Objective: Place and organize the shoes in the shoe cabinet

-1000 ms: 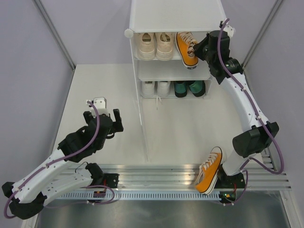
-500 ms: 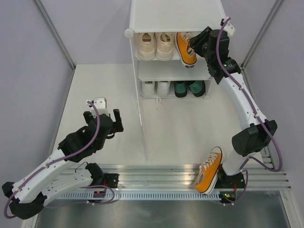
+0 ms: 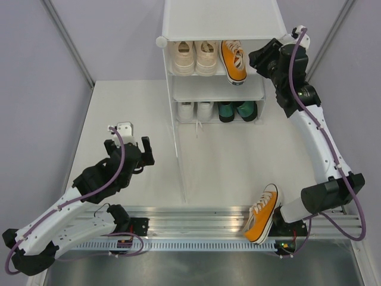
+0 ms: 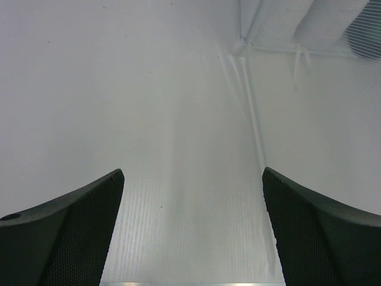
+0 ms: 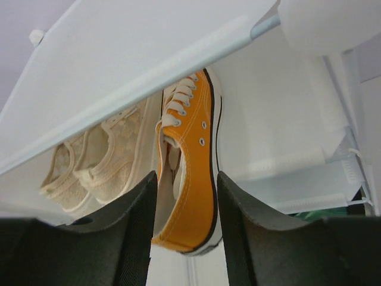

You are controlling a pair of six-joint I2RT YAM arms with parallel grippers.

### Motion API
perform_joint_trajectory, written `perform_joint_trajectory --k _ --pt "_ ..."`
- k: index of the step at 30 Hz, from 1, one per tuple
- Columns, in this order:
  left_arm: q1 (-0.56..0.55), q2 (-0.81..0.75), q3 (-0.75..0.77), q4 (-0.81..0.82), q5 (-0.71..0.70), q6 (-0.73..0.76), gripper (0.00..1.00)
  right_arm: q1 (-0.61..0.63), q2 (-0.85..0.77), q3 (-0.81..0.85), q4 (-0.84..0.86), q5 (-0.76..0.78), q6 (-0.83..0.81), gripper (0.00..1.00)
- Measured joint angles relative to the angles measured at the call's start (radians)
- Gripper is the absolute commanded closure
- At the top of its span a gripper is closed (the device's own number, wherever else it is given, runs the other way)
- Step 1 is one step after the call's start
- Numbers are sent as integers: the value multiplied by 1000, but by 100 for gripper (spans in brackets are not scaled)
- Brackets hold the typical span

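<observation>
The shoe cabinet (image 3: 220, 21) stands at the back. One orange sneaker (image 3: 233, 61) lies on its upper shelf, right of the cream sneakers (image 3: 195, 58), with its heel jutting over the shelf front. My right gripper (image 3: 261, 58) hovers just right of that heel, open and apart from it. In the right wrist view the fingers (image 5: 128, 226) flank the orange sneaker (image 5: 193, 196). White sneakers (image 3: 195, 110) and green heels (image 3: 237, 110) fill the lower shelf. The other orange sneaker (image 3: 262, 213) leans by the right arm's base. My left gripper (image 3: 130, 148) (image 4: 191, 173) hangs open and empty over the table.
The cabinet's translucent side panel (image 3: 180, 161) runs forward between the two arms. A white lace (image 3: 197, 128) dangles from the lower shelf. An aluminium rail (image 3: 196, 217) crosses the near edge. Grey walls close in both sides.
My right gripper has opened, come away from the orange sneaker on the upper shelf, and drawn back to the right. The left arm has not moved.
</observation>
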Motion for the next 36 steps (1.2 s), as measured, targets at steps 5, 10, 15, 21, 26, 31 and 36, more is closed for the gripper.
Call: perform_joint_trajectory --k 5,10,15,21,26,31,36 --pt "1 0 0 0 0 0 0 1 -151 -128 -12 -60 -52 78" --pt "5 2 0 0 1 0 0 0 -289 -289 -26 -152 -89 74" --pt "9 7 0 1 12 0 0 2 -314 -383 -36 -229 -124 72" --pt "19 19 0 9 17 0 0 18 -263 -392 -39 -274 -158 72" --pt "23 23 0 15 18 2 0 23 -179 -333 -30 -278 -174 72" --pt "29 26 0 18 18 3 0 24 -68 -231 -29 -288 -183 73" --pt "37 29 0 22 18 10 0 27 13 -141 -37 -291 -188 73"
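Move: The orange shoe sits askew on the cabinet's top shelf. Its middle is about 7 cm ahead of the right hand, 6 cm to its left and some 5 cm lower, with the heel sticking out towards the robot. The nearer beige shoe stands roughly 13 cm to the hand's left and 9 cm ahead, its mate another 7 cm left; both are about 5 cm below the hand. From the left hand, the orange shoe lies about 32 cm ahead, 33 cm right and 13 cm up. Nearly shut fingertips come up against the orange shoe's heel and push it into the shelf. First the right hand backs off about 9 cm, its half-open fingers closing to a narrow gap, sinks some 8 cm and drifts left, then drives forward about 7 cm, still easing left. Meanwhile it turns some 20 degrees counter-clockwise and tips down a little. ##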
